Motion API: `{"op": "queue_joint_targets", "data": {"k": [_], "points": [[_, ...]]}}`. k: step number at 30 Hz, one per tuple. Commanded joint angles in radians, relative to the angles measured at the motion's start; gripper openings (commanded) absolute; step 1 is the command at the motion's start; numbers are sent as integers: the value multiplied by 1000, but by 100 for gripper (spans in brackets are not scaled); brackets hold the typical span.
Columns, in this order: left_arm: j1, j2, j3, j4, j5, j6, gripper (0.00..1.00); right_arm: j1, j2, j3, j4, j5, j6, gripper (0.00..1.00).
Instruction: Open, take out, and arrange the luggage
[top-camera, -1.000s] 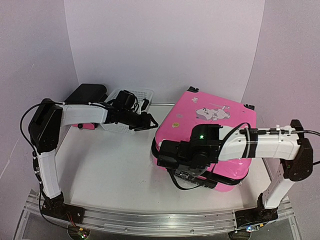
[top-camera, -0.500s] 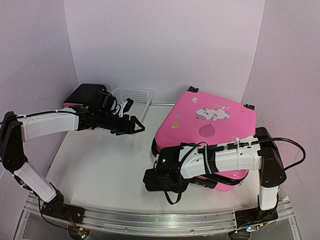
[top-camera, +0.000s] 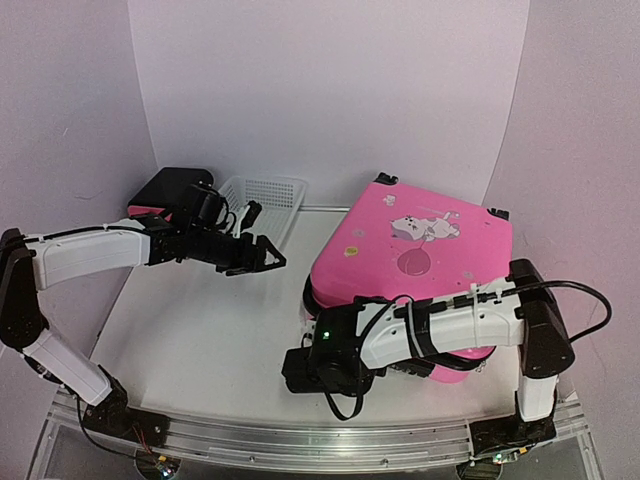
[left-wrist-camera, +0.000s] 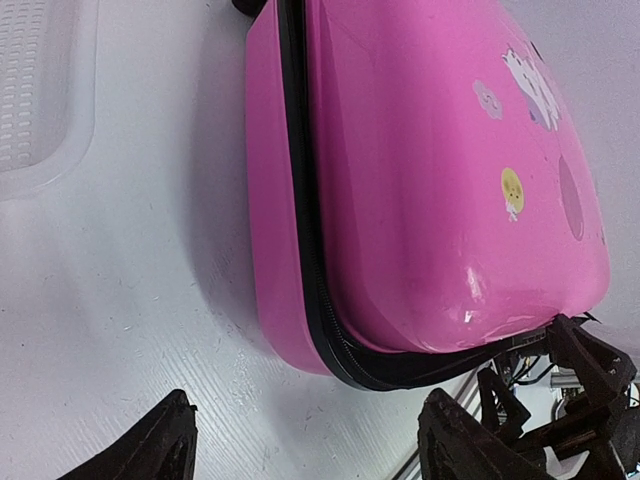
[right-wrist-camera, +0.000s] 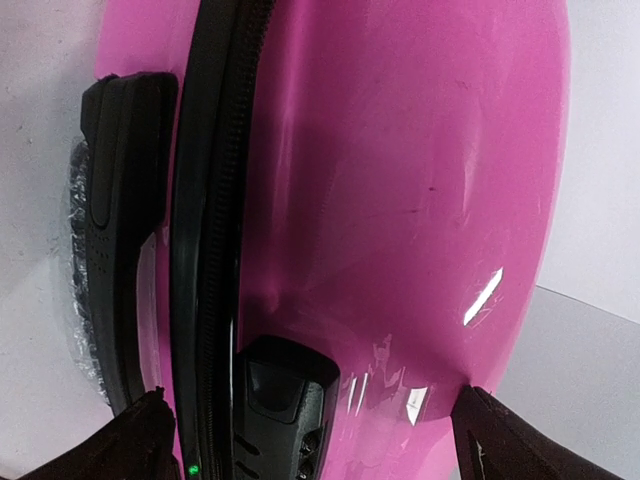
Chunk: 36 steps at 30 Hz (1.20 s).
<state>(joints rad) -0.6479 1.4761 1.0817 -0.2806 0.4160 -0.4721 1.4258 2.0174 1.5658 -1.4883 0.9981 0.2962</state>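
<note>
The luggage (top-camera: 420, 250) is a glossy pink hard-shell case lying flat at the right of the table, stickers up, lid down on its black zipper band (left-wrist-camera: 305, 250). My left gripper (top-camera: 262, 255) hovers open over the table to the left of the case, apart from it; its tips frame the case's near corner (left-wrist-camera: 310, 450). My right gripper (top-camera: 318, 368) is low at the case's front-left corner, wide open. Its view faces the pink shell (right-wrist-camera: 400, 180), a black handle (right-wrist-camera: 120, 230) and a black lock (right-wrist-camera: 285, 410), with nothing gripped between the fingers (right-wrist-camera: 325, 440).
A white mesh basket (top-camera: 262, 205) and a black drawer unit (top-camera: 170, 190) stand at the back left against the wall. Bare white table (top-camera: 200, 330) lies between the arms. The right arm's cable loops hang by the case's front edge (top-camera: 350, 395).
The left gripper moved left, away from the table's middle, and opened wider. The right arm turned its gripper at the case's front-left corner.
</note>
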Motion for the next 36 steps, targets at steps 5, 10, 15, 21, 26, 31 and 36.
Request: {"op": "queue_joint_targets", "data": {"k": [5,10,15,21,26,31,36], "points": [[-1,-29,12,25,14,-10,77,-63,-34,-48,-25,96,34,98],[-1,-29,11,25,16,-15,78,-64,-48,-11,-66,124,56,98],[-1,-27,9,24,21,-18,78,-75,-57,5,-119,171,87,98],[-1,-34,12,26,55,-35,78,-88,-87,26,-150,182,94,98],[1,-57,9,45,127,-58,81,-96,-113,50,-150,187,94,98],[10,-87,-31,84,186,-90,82,-97,-171,76,-168,209,120,98],[11,-70,-64,192,294,-164,80,-96,-244,61,-151,246,178,98]]}}
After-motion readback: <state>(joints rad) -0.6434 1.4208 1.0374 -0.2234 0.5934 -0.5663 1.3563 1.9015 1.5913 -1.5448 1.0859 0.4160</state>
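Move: The right hand's open fingers straddle the lid's near rim, the lower one at the seam. The lid handle lies some 4 cm to the right, about 1 cm ahead and just below; the base handle roughly 1 cm right, 1 cm ahead and 7 cm down. For the left hand, the luggage's near-left corner is about 8 cm back, 7 cm right and 7 cm lower, the lid handle 14 cm back and 22 cm right, and the white basket 13 cm ahead and 5 cm left. With its lower finger hooked under the lid's rim beside the handle, the right hand works in forward and to the right, then levers the rim upward, fastest at the finish: about 5 cm up in all, fingertips tipping up some 10 degrees, gripper kept wide open. Late on, the left hand, open and empty, draws back and up some 3 cm beside the luggage's left flank. ##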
